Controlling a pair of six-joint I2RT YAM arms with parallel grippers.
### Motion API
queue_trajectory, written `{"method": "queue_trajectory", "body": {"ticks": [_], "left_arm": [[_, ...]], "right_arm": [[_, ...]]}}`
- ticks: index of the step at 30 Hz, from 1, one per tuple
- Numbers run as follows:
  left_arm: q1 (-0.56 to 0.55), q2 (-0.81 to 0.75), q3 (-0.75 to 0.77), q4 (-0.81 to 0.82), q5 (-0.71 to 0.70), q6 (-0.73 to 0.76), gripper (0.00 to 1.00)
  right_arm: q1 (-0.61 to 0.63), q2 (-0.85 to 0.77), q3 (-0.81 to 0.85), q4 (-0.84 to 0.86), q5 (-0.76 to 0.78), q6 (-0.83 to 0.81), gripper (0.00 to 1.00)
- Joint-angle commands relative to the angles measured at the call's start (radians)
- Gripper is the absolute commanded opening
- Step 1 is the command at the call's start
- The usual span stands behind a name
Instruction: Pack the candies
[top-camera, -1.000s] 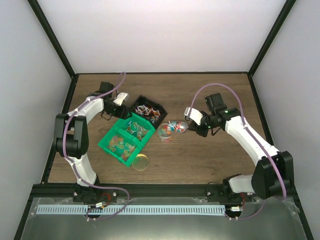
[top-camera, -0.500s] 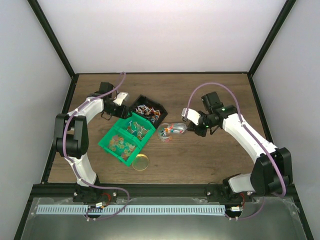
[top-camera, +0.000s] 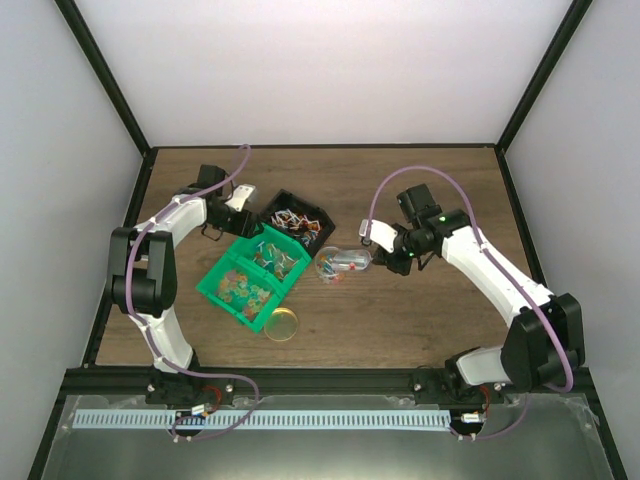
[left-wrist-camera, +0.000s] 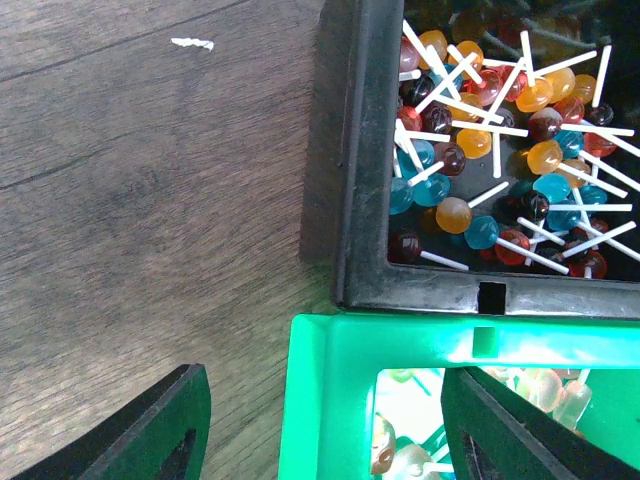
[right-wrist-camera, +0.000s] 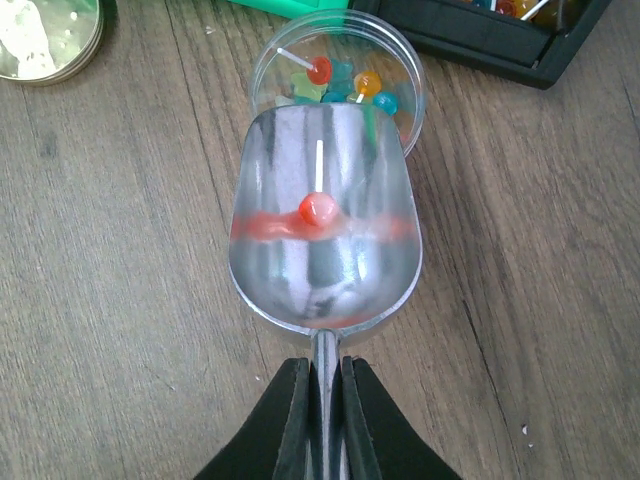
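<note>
The candies are small lollipops in mixed colours. Many lie in the black bin (left-wrist-camera: 350, 150), more in the green bin (top-camera: 252, 275), and some in the clear cup (right-wrist-camera: 340, 75). My right gripper (right-wrist-camera: 325, 400) is shut on the handle of the silver scoop (right-wrist-camera: 322, 260), whose mouth lies over the cup's rim. One red candy (right-wrist-camera: 317, 208) is in the scoop. My left gripper (left-wrist-camera: 325, 430) is open, with its fingers on either side of the green bin's corner (left-wrist-camera: 330, 400). The right gripper (top-camera: 388, 255) also shows in the top view, right of the cup (top-camera: 330, 266).
A round gold lid (top-camera: 282, 322) lies on the table in front of the green bin; it also shows in the right wrist view (right-wrist-camera: 50, 35). The black bin (top-camera: 297, 220) touches the green bin's far end. Dark frame rails border the wooden table.
My right gripper moved only slightly with the scoop, keeping its mouth over the cup. Most candies left the scoop; one red one stays. The left arm has not moved.
</note>
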Motion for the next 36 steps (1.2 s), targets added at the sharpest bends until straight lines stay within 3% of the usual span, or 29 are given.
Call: {"method": "queue_trajectory", "body": {"ticks": [1,11,17,26,36], "left_arm": [[0.006,-0.016,-0.007,0.027,0.022,-0.004,0.66],[0.007,-0.019,-0.008,0.025,0.022,-0.004,0.65],[0.006,-0.021,-0.008,0.025,0.014,-0.003,0.65],[0.007,-0.018,-0.004,0.018,0.019,-0.002,0.65],[0.008,-0.023,0.001,0.010,0.017,0.005,0.65]], "right_arm": [[0.009,-0.008,0.071,-0.018,-0.002,-0.008,0.01],[0.010,0.112,0.304,-0.034,-0.072,0.118,0.01],[0.010,-0.006,0.178,0.071,-0.114,0.093,0.01],[-0.007,-0.138,-0.014,0.308,-0.190,0.292,0.01],[-0.021,-0.100,-0.020,0.158,-0.118,0.222,0.01]]}}
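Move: The clear tub I am filling sits about 11 cm to my right hand's left, some 6 cm ahead and roughly 12 cm below it. The black box is about 20 cm ahead and 19 cm left at similar depth, and the green tray about 28 cm left and 3 cm ahead. The gold lid lies some 22 cm left and 9 cm back. From my left hand the tub is about 18 cm right, 7 cm back and a little below. Keeping my right grip on the metal scoop, one lollipop still in its bowl over the clear tub, I jerk it quickly up about 6 cm, with a forward thrust and a little left. Staying high, I then pull back about 4 cm while the wrist rolls nearly 20 degrees, raising the scoop's mouth end away from the tub. ##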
